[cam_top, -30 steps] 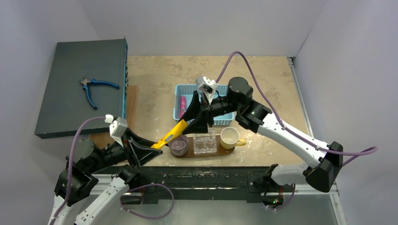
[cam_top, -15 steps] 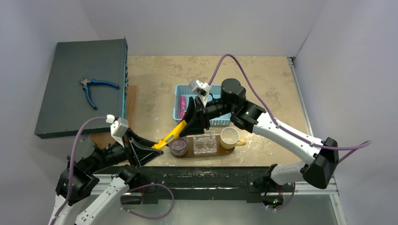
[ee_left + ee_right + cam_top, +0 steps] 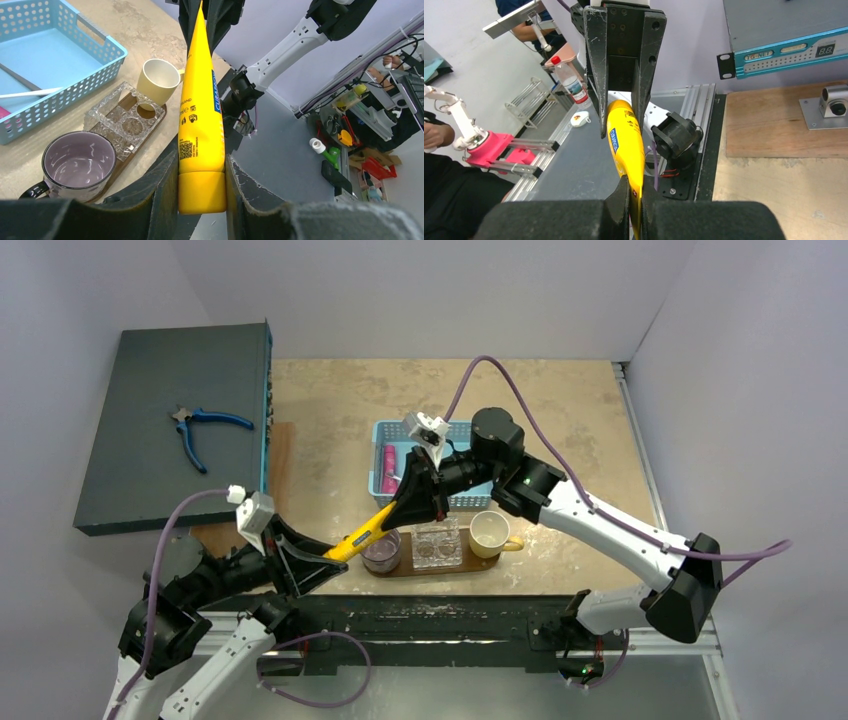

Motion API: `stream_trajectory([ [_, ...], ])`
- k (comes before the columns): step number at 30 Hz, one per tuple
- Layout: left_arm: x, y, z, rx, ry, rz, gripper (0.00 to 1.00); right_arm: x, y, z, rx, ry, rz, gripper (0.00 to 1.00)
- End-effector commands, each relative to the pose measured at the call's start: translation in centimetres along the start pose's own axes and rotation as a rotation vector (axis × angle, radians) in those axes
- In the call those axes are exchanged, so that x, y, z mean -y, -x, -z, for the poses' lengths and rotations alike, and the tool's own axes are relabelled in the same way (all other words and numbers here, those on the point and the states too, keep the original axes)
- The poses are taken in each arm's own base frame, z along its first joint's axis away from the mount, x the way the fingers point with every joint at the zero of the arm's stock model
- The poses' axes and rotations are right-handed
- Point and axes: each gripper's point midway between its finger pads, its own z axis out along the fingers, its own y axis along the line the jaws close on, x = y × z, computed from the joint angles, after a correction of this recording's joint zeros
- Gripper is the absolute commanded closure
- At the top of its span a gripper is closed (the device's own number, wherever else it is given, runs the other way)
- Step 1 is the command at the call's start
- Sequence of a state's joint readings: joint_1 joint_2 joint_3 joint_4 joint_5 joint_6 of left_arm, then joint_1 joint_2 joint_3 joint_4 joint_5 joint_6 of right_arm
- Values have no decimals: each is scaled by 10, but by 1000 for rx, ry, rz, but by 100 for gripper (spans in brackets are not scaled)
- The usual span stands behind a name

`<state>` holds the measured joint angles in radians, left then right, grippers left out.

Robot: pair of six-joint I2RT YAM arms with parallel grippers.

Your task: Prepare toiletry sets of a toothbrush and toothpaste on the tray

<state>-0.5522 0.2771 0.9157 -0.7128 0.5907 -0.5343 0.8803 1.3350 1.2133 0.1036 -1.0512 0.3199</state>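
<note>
The yellow toothpaste [image 3: 366,532] tube hangs in the air between both arms, just left of the tray [image 3: 455,566]. My left gripper [image 3: 201,186] is shut on its cap end. My right gripper [image 3: 635,201] is shut on its flat tail. The tray is a dark brown oblong at the table's near edge. A pink toothpaste [image 3: 387,468] tube lies in the blue basket [image 3: 385,428]. In the left wrist view the pale toothbrush [image 3: 30,92] lies on that basket's floor.
On the tray stand a purple mug [image 3: 381,551], a clear glass holder [image 3: 437,545] and a cream cup [image 3: 490,532]. Blue-handled pliers [image 3: 200,430] lie on a dark box [image 3: 150,470] at the left. A lighter wooden board [image 3: 281,455] lies beside the box.
My right gripper has moved a little left along the yellow tube and shut on its tail. The left gripper has kept its hold on the cap end.
</note>
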Motion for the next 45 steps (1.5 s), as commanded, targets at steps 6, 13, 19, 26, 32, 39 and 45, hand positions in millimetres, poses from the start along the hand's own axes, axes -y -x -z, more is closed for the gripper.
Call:
stream_trajectory([
  [6,-8,5,-5,13,28,-29,61,-14,24,5,27,-58,105,100],
  [13,-17,10,-5,3,87,-50,41,-15,22,15,-12,-134,99,100],
  [19,-23,21,1,19,157,-94,21,-3,13,30,-82,-274,72,100],
  [26,-27,32,4,32,198,-149,2,22,1,57,-181,-528,-12,100],
  [32,-26,41,4,44,202,-202,0,48,-10,95,-277,-821,-63,100],
  [39,-19,49,-2,56,152,-236,0,56,-23,124,-407,-1085,-93,100],
  [45,-22,46,-8,46,136,-249,0,52,-31,129,-503,-1153,-102,100],
])
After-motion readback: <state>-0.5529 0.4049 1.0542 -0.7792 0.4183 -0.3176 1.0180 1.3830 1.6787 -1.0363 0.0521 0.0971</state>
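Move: Both hands still hold the yellow toothpaste, left at the cap end, right at the flat tail. From the right hand the clear holder lies about 5 cm ahead, 9 cm to the right and 32 cm below. At similar depth, the grey mug stands 4 cm ahead and 2 cm left of that hand, the yellow mug 6 cm ahead and 20 cm right. From the left hand, the holder is roughly 10 cm ahead, 16 cm right and 29 cm below. Rightward and forward, about 8 cm each way, then increasingly down too, the right hand carries the toothpaste towards the clear holder after a brief hold. It keeps its tail pinch while turning clockwise and tipping its fingers from level to some 45 degrees downward. The left fingers first open wide to let go of the cap end; that hand shifts about 4 cm forward and tilts slightly up. ##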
